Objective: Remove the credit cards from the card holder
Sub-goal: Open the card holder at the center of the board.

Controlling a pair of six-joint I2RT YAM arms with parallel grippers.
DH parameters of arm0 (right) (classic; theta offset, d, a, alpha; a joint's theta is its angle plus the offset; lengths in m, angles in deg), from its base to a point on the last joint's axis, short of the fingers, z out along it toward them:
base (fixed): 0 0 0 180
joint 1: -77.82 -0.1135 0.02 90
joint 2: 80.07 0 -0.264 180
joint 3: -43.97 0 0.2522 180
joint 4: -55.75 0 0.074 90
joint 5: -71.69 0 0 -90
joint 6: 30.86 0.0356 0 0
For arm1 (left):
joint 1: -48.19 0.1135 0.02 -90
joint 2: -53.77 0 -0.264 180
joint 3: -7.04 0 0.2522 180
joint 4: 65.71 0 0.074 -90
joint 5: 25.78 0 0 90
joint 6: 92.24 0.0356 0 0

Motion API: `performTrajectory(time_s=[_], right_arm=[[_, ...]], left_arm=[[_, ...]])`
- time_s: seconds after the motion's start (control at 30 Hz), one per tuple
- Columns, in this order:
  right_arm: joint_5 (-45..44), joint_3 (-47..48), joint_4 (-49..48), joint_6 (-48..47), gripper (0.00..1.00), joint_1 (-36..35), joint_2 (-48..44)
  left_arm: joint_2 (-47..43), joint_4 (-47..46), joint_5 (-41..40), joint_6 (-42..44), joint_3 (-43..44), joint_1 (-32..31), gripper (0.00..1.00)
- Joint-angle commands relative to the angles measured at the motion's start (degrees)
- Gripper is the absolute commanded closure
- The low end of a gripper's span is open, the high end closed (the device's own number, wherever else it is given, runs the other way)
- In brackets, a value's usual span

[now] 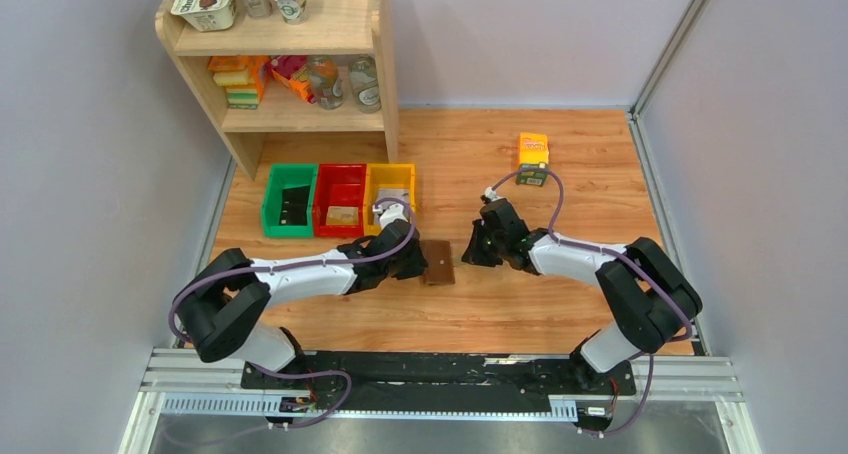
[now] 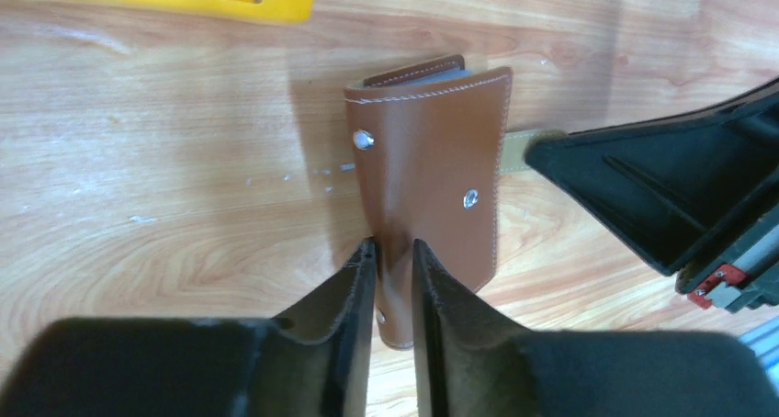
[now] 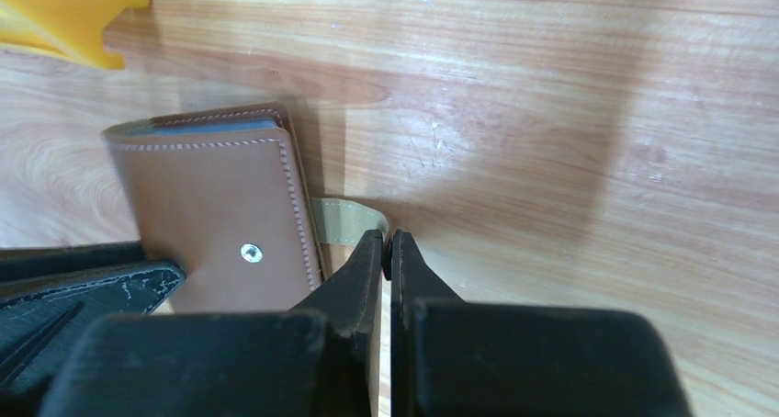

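Observation:
The brown leather card holder (image 1: 438,262) lies closed and flat on the wood between both grippers. Pale sleeve edges (image 2: 432,73) show at its far side. The credit cards are hidden inside. My left gripper (image 2: 393,252) sits over the holder's near corner. Its jaws stand a little apart, with the cover showing in the gap, and nothing is visibly pinched. A beige clasp tab (image 3: 347,219) sticks out from the holder (image 3: 216,215) toward my right gripper (image 3: 388,247). That gripper is shut on the tab's end, with the dark snap between its tips.
Green (image 1: 290,202), red (image 1: 341,200) and yellow (image 1: 390,189) bins stand just behind the left gripper. An orange-green carton (image 1: 532,159) stands at the back right. A wooden shelf (image 1: 290,64) with jars and cups fills the back left.

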Motion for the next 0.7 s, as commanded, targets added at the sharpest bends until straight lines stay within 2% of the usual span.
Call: performTrajectory(time_s=[0.0, 0.07, 0.23, 0.27, 0.37, 0.47, 0.67], right_arm=[[3.5, -2.0, -4.6, -0.6, 1.00, 1.2, -2.1], [5.3, -2.7, -7.3, -0.9, 1.00, 1.6, -2.8], [7.2, -3.7, -8.5, -1.6, 1.00, 1.6, -5.4], [7.2, -3.8, -8.5, -1.8, 1.00, 1.6, -5.6], [7.0, -4.6, -8.8, -1.9, 1.00, 1.6, -5.9], [6.6, -5.6, -9.7, -1.2, 1.00, 1.6, -6.2], [5.8, -7.0, -11.2, 0.2, 1.00, 1.6, -6.7]], left_arm=[[-2.7, 4.8, -2.8, 2.2, 1.4, -0.2, 0.57], [-3.7, 7.7, -3.7, 2.9, 2.3, -0.1, 0.47], [-5.2, 14.5, -5.4, 7.4, 6.1, -0.7, 0.34], [-4.8, 14.9, -5.6, 7.9, 7.7, -0.8, 0.23], [-2.6, 18.2, -5.6, 10.3, 13.9, -0.9, 0.23], [3.4, 22.6, -6.0, 12.1, 20.4, -1.1, 0.22], [13.5, 27.3, -7.5, 11.2, 30.0, -1.0, 0.22]])
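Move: My left fingers are still on the card holder's raised spine; its middle lies about 2 cm ahead, 2 cm right and 2 cm below them. From the same hand the strap is some 7 cm right and 1 cm ahead, the yellow bin about 13 cm ahead and 6 cm left, and the red bin 13 cm ahead and 15 cm left. My right hand grips that strap, with the holder's middle roughly 5 cm to its left and level with it. I open my left fingers wide and let go of the spine, backing off some 2.5 cm to the left, then swing up about 6 cm, forward 5 cm and right over the card holder, rolling the hand some 10 degrees. My right hand keeps the strap pinched, rises 2 cm with a slight roll, then sinks 1 cm and eases back about 1 cm. ##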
